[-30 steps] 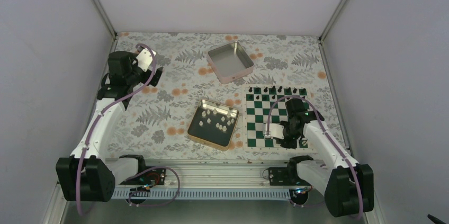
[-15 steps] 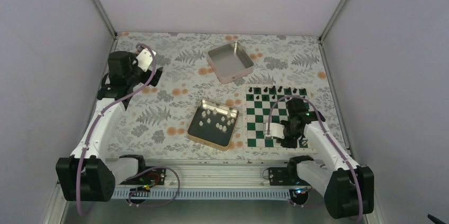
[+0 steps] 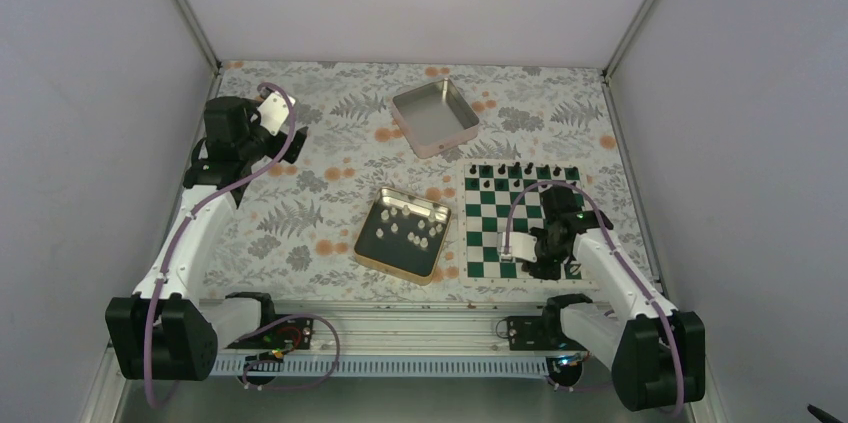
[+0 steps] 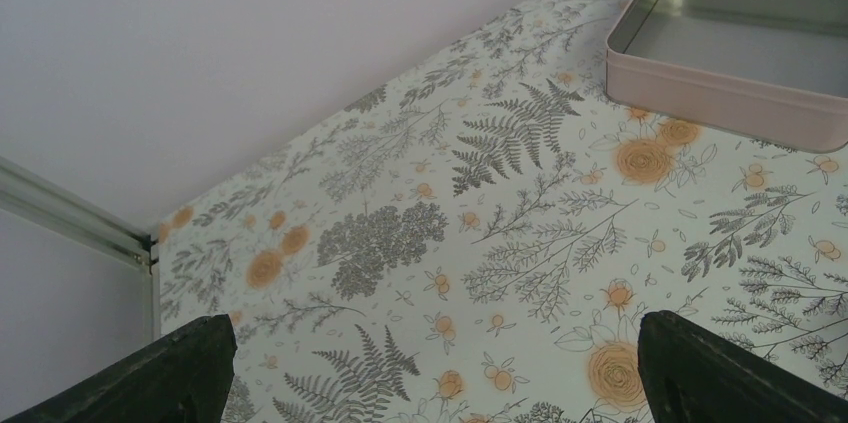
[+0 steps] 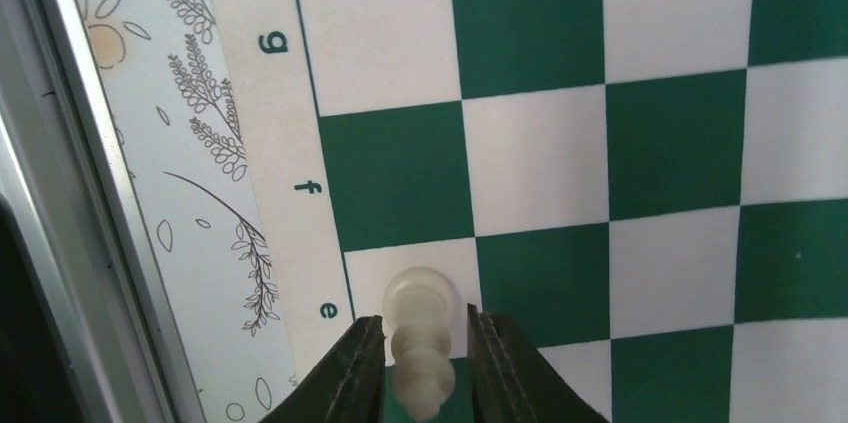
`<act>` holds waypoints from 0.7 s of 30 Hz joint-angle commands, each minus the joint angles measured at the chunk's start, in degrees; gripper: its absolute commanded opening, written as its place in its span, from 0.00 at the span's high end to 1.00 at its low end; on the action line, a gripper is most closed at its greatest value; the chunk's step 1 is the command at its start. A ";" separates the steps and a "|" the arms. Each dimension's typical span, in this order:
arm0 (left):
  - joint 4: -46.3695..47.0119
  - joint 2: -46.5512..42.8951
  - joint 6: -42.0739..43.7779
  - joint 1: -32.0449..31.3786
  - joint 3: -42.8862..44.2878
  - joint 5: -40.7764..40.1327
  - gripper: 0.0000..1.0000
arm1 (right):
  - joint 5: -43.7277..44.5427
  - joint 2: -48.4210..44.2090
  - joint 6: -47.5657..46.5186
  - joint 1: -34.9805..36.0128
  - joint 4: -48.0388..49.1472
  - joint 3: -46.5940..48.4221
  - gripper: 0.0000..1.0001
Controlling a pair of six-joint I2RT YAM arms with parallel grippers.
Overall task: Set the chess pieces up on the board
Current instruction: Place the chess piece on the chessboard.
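The board [image 3: 490,233] of green and white squares lies at the right, with small black chessmen [image 3: 515,173] along its far rows. One cream chess piece [image 5: 420,295] stands upright on a white square by the letter e at the board's [image 5: 660,143] near edge. My right gripper [image 5: 425,335] straddles it, jaws slightly apart, a thin gap showing on each side. Several more cream chess pieces [image 3: 410,231] lie in the gold tin [image 3: 392,265]. My left gripper [image 4: 437,348] hovers open over the tablecloth at the far left, holding nothing.
An empty pink-sided metal tin [image 3: 435,118] sits at the back centre, also in the left wrist view as the tin [image 4: 720,103] at upper right. Walls close in on three sides. A metal rail [image 5: 70,193] runs just beside the board's near border.
The right gripper's jaws have parted a little around the cream piece, which now stands on its square. The left arm has not moved.
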 commanded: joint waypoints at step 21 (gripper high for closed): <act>0.48 0.38 0.61 -0.17 0.10 1.00 0.00 | -9.72 10.92 7.30 6.25 -7.12 24.05 0.62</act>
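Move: The right fingertips stand around the upper part of the white chess piece on the near-edge e square, its middle 1 or 2 cm below the hand point. Another white piece stands level with it, about 9 cm to the right; the tray of white pieces lies some 23 cm left and 7 cm ahead, the black pieces about 20 cm straight ahead. From the left hand, the e-square piece is roughly 41 cm right, 22 cm back and 22 cm below. The right fingers open, releasing the white piece, then the hand rises about 7 cm and forward about 4. ##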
